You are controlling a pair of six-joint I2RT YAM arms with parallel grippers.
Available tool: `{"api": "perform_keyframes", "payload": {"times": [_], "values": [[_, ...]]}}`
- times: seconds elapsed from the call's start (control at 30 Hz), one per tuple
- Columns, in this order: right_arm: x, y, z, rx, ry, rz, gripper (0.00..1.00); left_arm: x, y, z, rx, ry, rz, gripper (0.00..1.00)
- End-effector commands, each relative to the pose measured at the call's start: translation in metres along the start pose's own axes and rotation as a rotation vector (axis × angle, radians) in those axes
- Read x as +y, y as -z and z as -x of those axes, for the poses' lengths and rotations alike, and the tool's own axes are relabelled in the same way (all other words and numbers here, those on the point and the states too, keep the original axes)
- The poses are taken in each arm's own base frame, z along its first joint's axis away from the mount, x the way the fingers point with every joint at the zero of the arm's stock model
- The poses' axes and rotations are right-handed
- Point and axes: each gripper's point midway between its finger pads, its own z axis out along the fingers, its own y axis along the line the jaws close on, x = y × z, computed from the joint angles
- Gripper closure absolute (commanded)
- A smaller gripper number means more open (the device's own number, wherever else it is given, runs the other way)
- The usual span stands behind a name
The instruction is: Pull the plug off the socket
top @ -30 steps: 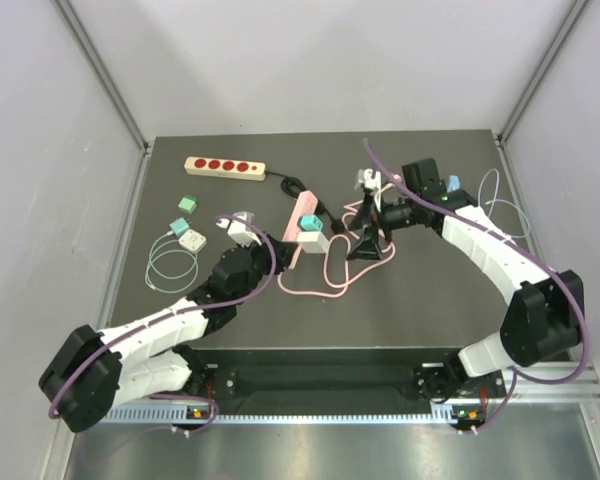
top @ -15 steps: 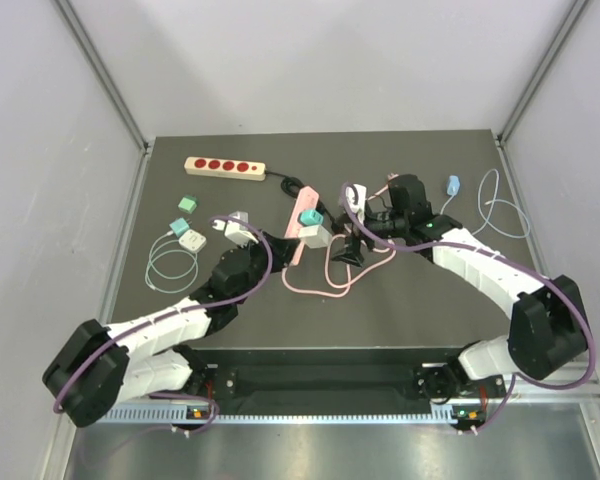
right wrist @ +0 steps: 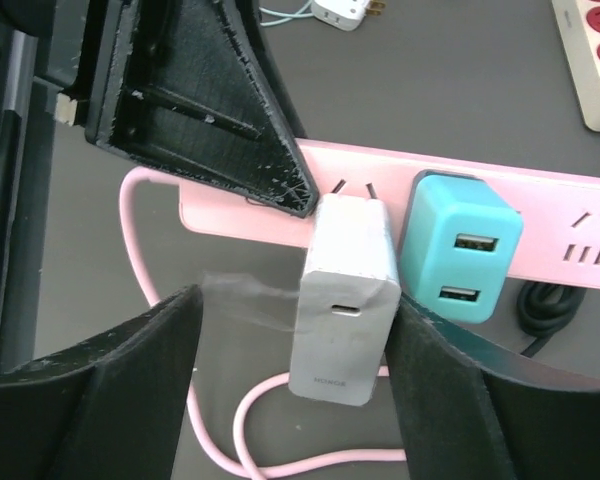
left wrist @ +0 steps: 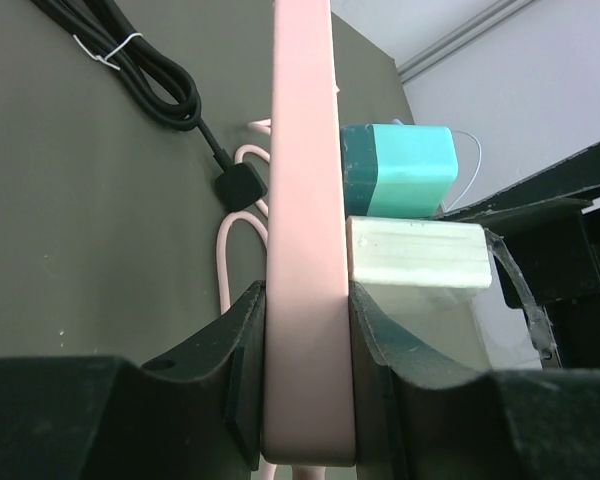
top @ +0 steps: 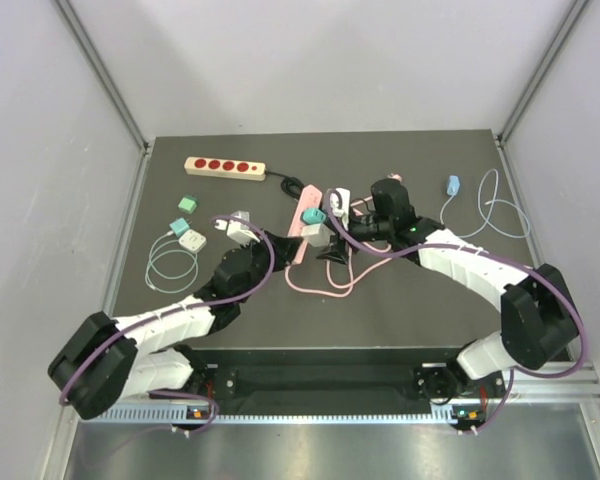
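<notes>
A pink power strip [top: 302,225] is held up over mid-table, and my left gripper [left wrist: 308,300] is shut on its near end [left wrist: 305,200]. Two things are plugged into it, a teal adapter [right wrist: 462,260] and a white plug [right wrist: 348,290]. The white plug sits tilted, with two socket slots of the strip showing beside it. My right gripper [right wrist: 295,300] straddles the white plug. Its right finger [right wrist: 430,380] rests against the plug's side, while a gap separates the left finger [right wrist: 130,390] from it. In the top view the right gripper [top: 332,225] sits over the plug [top: 317,234].
A beige strip with red sockets [top: 225,167] and a coiled black cable [top: 292,186] lie at the back. A mint adapter [top: 187,203] and a white charger with cable [top: 190,238] are on the left. A blue plug with cable [top: 452,184] is on the right. Pink cord [top: 320,285] loops in front.
My right arm swung left to the pink strip, and its jaws have narrowed around the white plug. The left gripper kept its hold on the strip.
</notes>
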Motion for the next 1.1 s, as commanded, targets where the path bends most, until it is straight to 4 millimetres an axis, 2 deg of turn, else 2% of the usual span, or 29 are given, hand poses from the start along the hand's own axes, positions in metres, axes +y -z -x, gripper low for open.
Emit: {"api": "perform_keyframes", "payload": {"times": [0.0, 0.2, 0.37, 0.43, 0.47, 0.5, 0.6, 0.63, 0.73, 0.77, 0.8, 0.83, 0.87, 1.0, 1.07], "values": [[0.0, -0.01, 0.034, -0.088, 0.072, 0.019, 0.36, -0.054, -0.003, 0.036, -0.117, 0.073, -0.19, 1.0], [-0.003, -0.018, 0.035, -0.084, 0.072, 0.016, 0.62, -0.058, -0.005, 0.038, -0.122, 0.079, -0.207, 1.0], [-0.003, -0.02, 0.032, -0.074, 0.069, 0.017, 0.73, -0.059, -0.005, 0.037, -0.119, 0.079, -0.212, 1.0], [-0.003, -0.021, 0.031, -0.071, 0.069, 0.02, 0.8, -0.059, -0.004, 0.037, -0.118, 0.08, -0.211, 1.0], [-0.003, -0.02, 0.033, -0.069, 0.069, 0.022, 0.85, -0.057, -0.005, 0.036, -0.116, 0.079, -0.207, 1.0], [-0.002, -0.02, 0.033, -0.067, 0.071, 0.027, 0.99, -0.058, -0.004, 0.035, -0.11, 0.08, -0.212, 1.0], [0.006, -0.017, 0.033, -0.025, 0.086, 0.09, 1.0, -0.058, -0.006, 0.033, -0.096, 0.075, -0.214, 1.0], [0.007, -0.017, 0.034, -0.019, 0.079, 0.097, 1.0, -0.057, -0.006, 0.027, -0.061, 0.066, -0.216, 0.96], [0.002, -0.013, 0.039, 0.002, 0.101, 0.081, 1.0, -0.057, -0.007, 0.02, 0.01, 0.043, -0.222, 0.72], [-0.002, -0.011, 0.041, 0.008, 0.107, 0.06, 1.0, -0.053, -0.007, 0.015, 0.046, 0.031, -0.203, 0.6], [-0.004, -0.011, 0.041, 0.012, 0.113, 0.051, 1.0, -0.047, -0.008, 0.013, 0.06, 0.01, -0.182, 0.55], [-0.005, -0.01, 0.042, 0.013, 0.116, 0.047, 1.0, -0.051, -0.003, 0.006, 0.102, -0.003, -0.204, 0.49], [-0.006, -0.009, 0.042, 0.015, 0.119, 0.041, 1.0, -0.045, -0.002, 0.0, 0.133, -0.01, -0.18, 0.4], [-0.007, -0.008, 0.043, 0.014, 0.12, 0.036, 1.0, -0.034, 0.006, -0.007, 0.19, -0.043, -0.159, 0.29], [-0.008, -0.009, 0.042, 0.021, 0.126, 0.029, 1.0, -0.03, 0.009, -0.011, 0.215, -0.049, -0.147, 0.26]]}}
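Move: My left hand already pinches the pink socket strip's near end, the strip's middle about 6 cm ahead and 2 cm right. The white plug on its right face lies about 3 cm ahead and 5 cm right, the teal plug about 7 cm ahead and 4 cm right. From my open right hand the white plug is about 2 cm ahead and 1 cm left, the teal plug 6 cm ahead and 1 cm left, the strip's middle 5 cm ahead and 4 cm left; all near hand height. I slide my right hand about 2 cm forward over the white plug, sinking slightly, and shut my fingers on its sides while my left holds the strip, dipping about 1 cm. Keeping that pinch, I tip the right fingertips down some 5 degrees and ease back about 1 cm; my left fingers open off the strip, the hand drawing back and right 1–2 cm, turning some 10 degrees clockwise. ##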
